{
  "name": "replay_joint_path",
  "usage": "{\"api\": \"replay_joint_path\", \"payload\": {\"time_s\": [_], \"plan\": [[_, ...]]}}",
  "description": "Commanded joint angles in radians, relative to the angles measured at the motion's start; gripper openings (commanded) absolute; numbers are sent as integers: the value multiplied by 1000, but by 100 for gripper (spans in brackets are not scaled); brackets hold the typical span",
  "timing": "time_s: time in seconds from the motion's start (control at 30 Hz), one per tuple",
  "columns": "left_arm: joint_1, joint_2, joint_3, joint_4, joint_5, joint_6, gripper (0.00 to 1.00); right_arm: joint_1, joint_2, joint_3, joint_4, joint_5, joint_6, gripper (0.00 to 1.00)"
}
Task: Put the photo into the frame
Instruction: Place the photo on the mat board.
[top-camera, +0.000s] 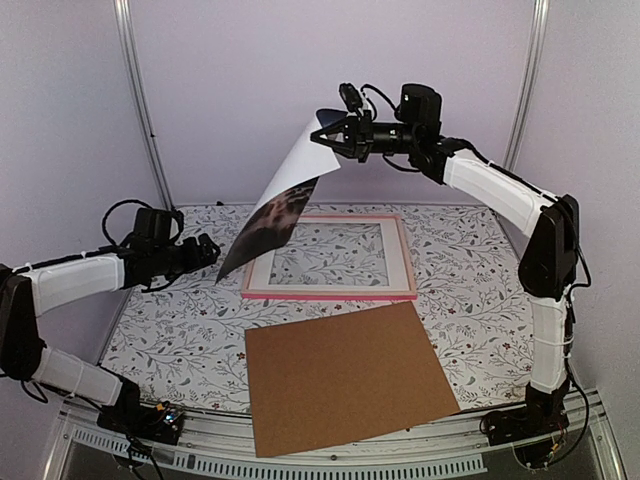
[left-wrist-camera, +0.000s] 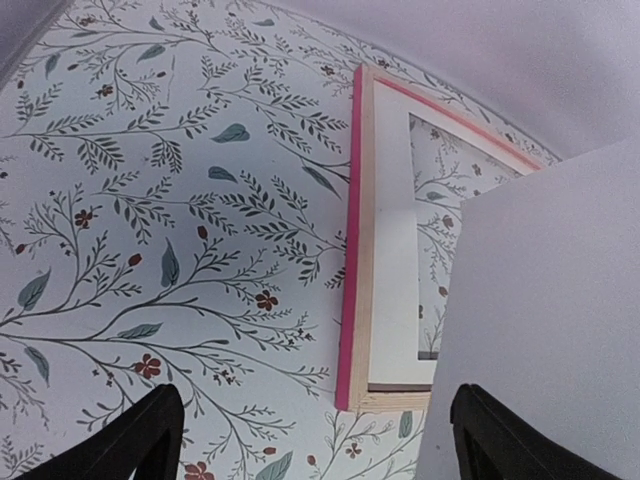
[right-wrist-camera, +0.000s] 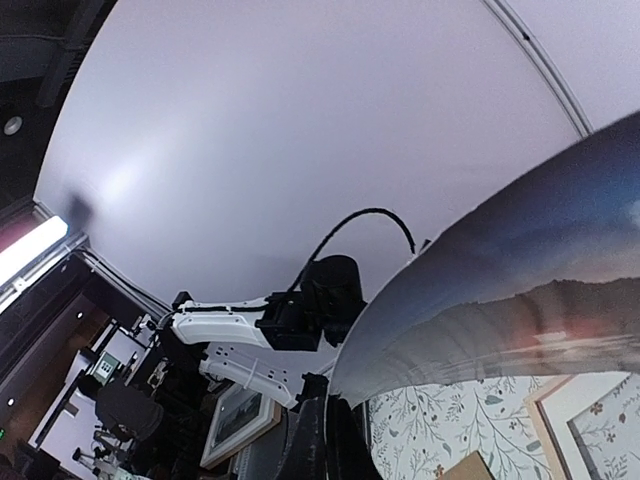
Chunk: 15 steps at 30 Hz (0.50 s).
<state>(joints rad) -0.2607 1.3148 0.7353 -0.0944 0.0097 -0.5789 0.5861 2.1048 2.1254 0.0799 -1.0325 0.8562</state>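
The photo (top-camera: 290, 180) hangs curled in the air above the table, its white back showing up high and its dark print lower down. My right gripper (top-camera: 324, 135) is shut on its top corner; in the right wrist view the fingers (right-wrist-camera: 330, 440) pinch the edge of the glossy print (right-wrist-camera: 520, 290). The pink frame (top-camera: 330, 293) lies flat at the table's middle with a white mat (top-camera: 400, 262) inside it. My left gripper (top-camera: 208, 250) stands open next to the photo's lower corner. In the left wrist view the photo's white back (left-wrist-camera: 550, 300) covers the right side over the frame (left-wrist-camera: 352, 250).
A plain brown backing board (top-camera: 345, 375) lies in front of the frame, reaching toward the near edge. The floral tablecloth (top-camera: 170, 320) covers the table. Pale walls and metal posts close in the back and sides.
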Motion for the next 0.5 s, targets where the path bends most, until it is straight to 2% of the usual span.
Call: {"api": "replay_joint_path", "payload": {"time_s": [0.0, 0.13, 0.23, 0.47], "plan": [[37, -57, -31, 16, -53, -19, 95, -35, -3, -171, -93, 37, -112, 0], [47, -84, -43, 19, -74, -23, 96, -58, -43, -315, -176, 102, -209, 0], [50, -91, -53, 35, -61, -27, 96, -60, -59, -360, -223, 128, -249, 0], [50, -69, -86, 143, 98, -33, 96, -63, -138, -422, -354, 247, -330, 0]]}}
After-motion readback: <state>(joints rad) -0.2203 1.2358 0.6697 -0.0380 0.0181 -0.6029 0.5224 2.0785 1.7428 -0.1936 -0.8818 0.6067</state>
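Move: Below and ahead of the right hand, which already pinches one end of the hanging photo, the mat board's middle is roughly 14 cm farther out, 3 cm to the right and 42 cm down. The pink frame surrounds it, centred on the same spot, while the brown backing board lies some 26 cm back and 6 cm right of the hand. From the left hand, the mat board is about 14 cm ahead, 28 cm right and 12 cm below. Swinging the pinched photo down fast, the right hand drops about 19 cm towards the mat board, drifting slightly forward and right and easing to a stop. Its left-pointing fingers tip down some 20 degrees as the wrist rolls, keeping their grip on the photo. The left hand, empty and wide open, shifts a couple of centimetres left, then starts back. ##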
